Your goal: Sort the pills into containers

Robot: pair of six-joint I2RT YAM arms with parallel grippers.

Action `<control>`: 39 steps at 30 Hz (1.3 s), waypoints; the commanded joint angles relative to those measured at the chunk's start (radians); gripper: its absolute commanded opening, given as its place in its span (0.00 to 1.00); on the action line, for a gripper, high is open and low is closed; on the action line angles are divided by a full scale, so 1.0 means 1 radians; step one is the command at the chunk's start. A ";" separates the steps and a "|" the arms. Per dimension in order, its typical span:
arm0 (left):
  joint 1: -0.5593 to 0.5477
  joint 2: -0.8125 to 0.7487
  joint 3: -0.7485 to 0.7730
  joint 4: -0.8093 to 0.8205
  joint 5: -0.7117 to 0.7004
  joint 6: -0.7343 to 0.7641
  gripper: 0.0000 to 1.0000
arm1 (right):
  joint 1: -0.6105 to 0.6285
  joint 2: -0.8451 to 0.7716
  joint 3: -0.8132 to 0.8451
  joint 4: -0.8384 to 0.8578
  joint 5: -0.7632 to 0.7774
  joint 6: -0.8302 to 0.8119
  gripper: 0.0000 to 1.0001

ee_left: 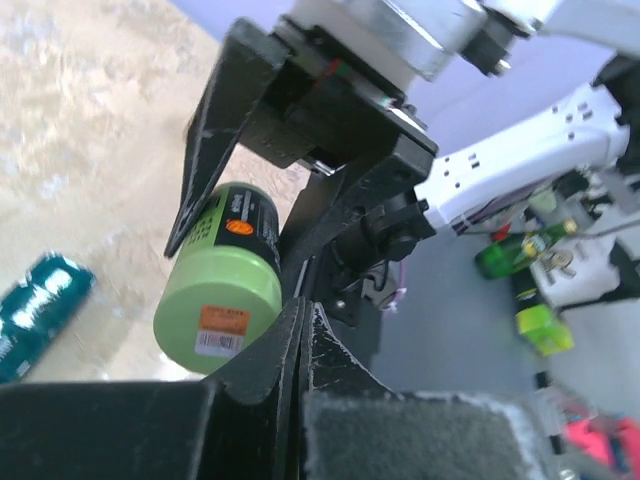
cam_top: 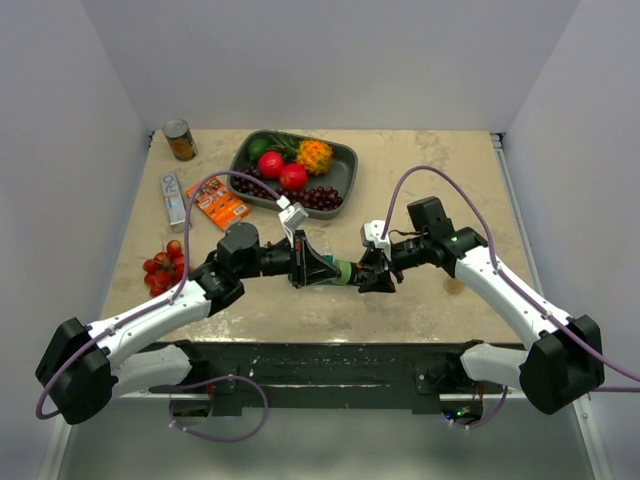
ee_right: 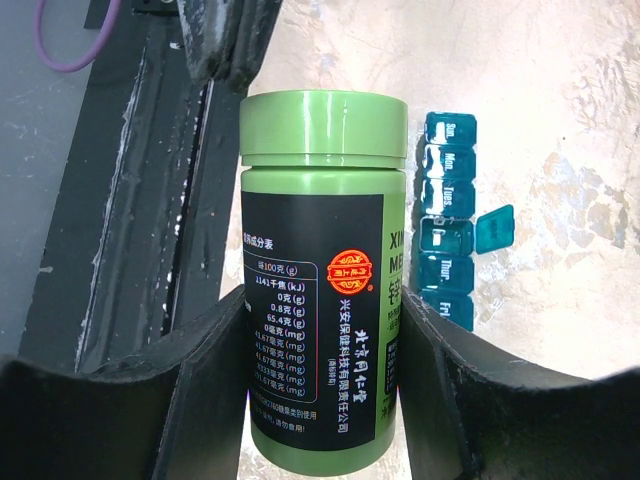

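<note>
My right gripper (ee_right: 325, 312) is shut on a green pill bottle (ee_right: 322, 250) with a black label, gripping its body on both sides, cap pointing away. In the top view the bottle (cam_top: 345, 272) lies level between the two grippers above the table's near middle. My left gripper (ee_left: 300, 322) is shut with nothing between its fingers, its tips just beside the bottle's cap (ee_left: 222, 305). The teal containers strip (ee_right: 447, 225) lies on the table beyond the bottle, one lid (ee_right: 494, 228) flipped open. A part of the strip (ee_left: 40, 308) also shows at the left. No pills show.
A dark grey tray (cam_top: 347, 160) of fruit stands at the back middle. A small can (cam_top: 180, 140) sits at the back left. An orange packet (cam_top: 217, 203), a white box (cam_top: 173, 196) and cherry tomatoes (cam_top: 165, 266) lie on the left side.
</note>
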 commanded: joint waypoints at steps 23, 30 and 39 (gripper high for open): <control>-0.002 -0.179 0.164 -0.426 -0.176 0.152 0.95 | -0.014 -0.039 0.005 0.035 -0.025 0.016 0.00; -0.002 -0.305 0.171 -0.537 -0.185 0.485 0.99 | -0.014 -0.039 0.005 0.029 -0.030 0.010 0.00; -0.002 -0.312 0.167 -0.491 -0.268 0.651 1.00 | -0.017 -0.036 0.008 0.018 -0.040 -0.007 0.00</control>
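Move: The green cap of the bottle lies just off the left hand's shut fingertips, about 4 cm right, 2 cm ahead and 2 cm below the hand point. The pill box is on the table some 9 cm ahead, straight in line sideways and about 19 cm lower; the fruit tray's middle lies another 25 cm beyond the box and 7 cm farther left. From the right hand, which holds the bottle, the cap is about 6 cm left, level front-to-back and 1 cm above. Fingertips shut close beside the cap, with nothing between them, the left hand rolls another 20 degrees counter-clockwise as seen along its fingers, easing slightly forward. It then opens wide and backs away from the cap, about 6 cm left and 4 cm up, rolling back clockwise by over 45 degrees. The right hand keeps its grip on the bottle and stays still. ##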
